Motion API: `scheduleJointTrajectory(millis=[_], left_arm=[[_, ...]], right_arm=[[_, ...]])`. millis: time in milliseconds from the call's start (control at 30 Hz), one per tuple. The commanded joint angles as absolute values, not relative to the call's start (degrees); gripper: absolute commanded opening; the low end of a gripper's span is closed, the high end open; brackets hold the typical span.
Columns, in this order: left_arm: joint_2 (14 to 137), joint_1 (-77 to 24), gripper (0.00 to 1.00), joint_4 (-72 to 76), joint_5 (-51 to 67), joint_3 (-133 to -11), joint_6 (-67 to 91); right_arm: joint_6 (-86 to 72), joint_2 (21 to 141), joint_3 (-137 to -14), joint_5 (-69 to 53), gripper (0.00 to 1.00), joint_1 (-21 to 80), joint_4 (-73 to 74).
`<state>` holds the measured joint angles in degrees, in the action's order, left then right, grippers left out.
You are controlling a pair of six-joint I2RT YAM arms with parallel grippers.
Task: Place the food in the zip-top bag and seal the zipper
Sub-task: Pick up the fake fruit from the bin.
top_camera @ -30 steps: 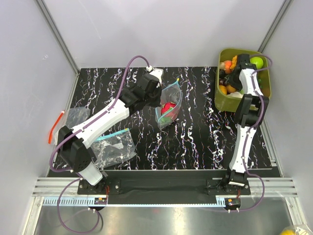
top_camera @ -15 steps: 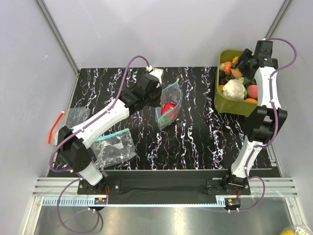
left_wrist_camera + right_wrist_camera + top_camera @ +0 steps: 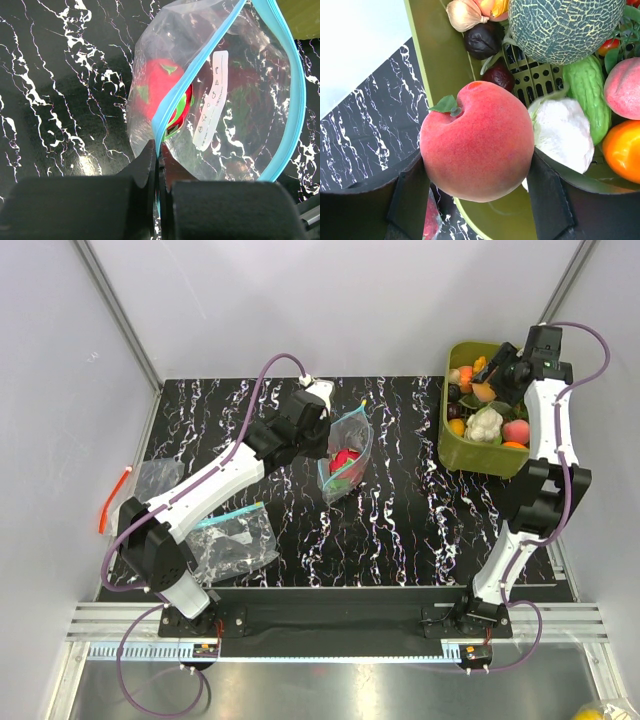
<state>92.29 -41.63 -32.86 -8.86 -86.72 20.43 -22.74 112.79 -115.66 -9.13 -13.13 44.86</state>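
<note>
The zip-top bag [image 3: 346, 452] stands on the black marbled table with its mouth wide. A red and green piece of food [image 3: 156, 86] lies inside it. My left gripper [image 3: 159, 156] is shut on the near end of the bag's blue-green zipper [image 3: 296, 95]. At the back right, my right gripper [image 3: 476, 174] is shut on a red-pink peach [image 3: 477, 142], a finger pressed to each side. It holds the peach over the olive-green tub [image 3: 452, 448]. In the top view the right gripper [image 3: 500, 380] hangs above the tub.
The tub [image 3: 439, 55] holds a netted melon [image 3: 565, 25], a green gourd [image 3: 587, 92], a white cauliflower [image 3: 562, 132] and several other toys. Two more clear bags lie at the left, one [image 3: 235, 540] near the front and one [image 3: 155, 478] by an orange-red strip [image 3: 110, 500].
The right arm has risen out of the tub with the peach between its fingers, and the wrist has swung toward the back. The left arm and the bag have not moved.
</note>
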Motion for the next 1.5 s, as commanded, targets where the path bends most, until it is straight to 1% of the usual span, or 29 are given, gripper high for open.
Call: scheduleJointTrajectory(millis=[0,267,433,567,633,833,900,1033,1067,1167,1467], left_arm=[[90.44,-41.92,0.00,-30.59,-9.84,-88.42,19.86],[91.32,-42.19,0.00,-31.29,-9.14,-89.91,19.69],[91.93,-42.19,0.00,-31.03,-8.62,-90.61,19.60],[95.79,-42.36,0.00,-32.16,-6.77,-94.47,19.51],[97.46,-42.89,0.00,-32.34,-6.51,-97.72,19.34],[108.00,-44.56,0.00,-34.45,-3.78,-111.94,18.11],[111.52,-45.17,0.00,-33.23,-2.99,-114.77,17.75],[119.76,-45.26,0.00,-34.18,-1.32,-124.61,18.11],[121.27,-45.26,0.00,-35.67,-0.88,-130.11,18.19],[125.85,-45.44,0.00,-35.69,-0.27,-136.30,17.93],[128.85,-45.44,0.00,-24.45,-0.27,-134.83,17.49]], right_arm=[[-22.41,107.93,-116.81,-10.45,0.21,-13.27,42.81],[-23.20,104.68,-112.68,-14.32,0.22,-13.27,40.35],[-25.57,102.05,-104.61,-23.28,0.23,-13.27,34.21],[-26.63,100.64,-98.45,-27.59,0.23,-13.18,28.92],[-26.37,100.20,-96.25,-28.56,0.23,-13.18,27.69],[-26.02,97.83,-90.01,-33.48,0.25,-13.18,21.98],[-25.75,97.30,-88.16,-34.01,0.25,-13.18,21.01],[-24.79,96.16,-86.05,-34.54,0.25,-13.18,20.22],[-24.79,95.89,-85.61,-34.63,0.25,-13.18,19.87],[-24.87,94.75,-84.20,-35.42,0.25,-13.18,17.67],[-24.08,92.99,-81.74,-39.19,0.25,-13.18,14.25]])
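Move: From the right hand, which already grips the peach, the zip-top bag's open mouth lies about 34 cm left, 15 cm back and some 4 cm lower; the bin's middle is 9 cm right and level ahead, the cauliflower 6 cm right and 5 cm back, both some 15 cm below. From the left hand, pinching the bag's rim, the peach is about 40 cm right, 16 cm ahead at like height; the dragon fruit hangs 5 cm right, 2 cm ahead, 10 cm below. Left hand carries the bag 18 cm right-forward; right hand, still gripping the peach, comes 10 cm left-back towards it. ##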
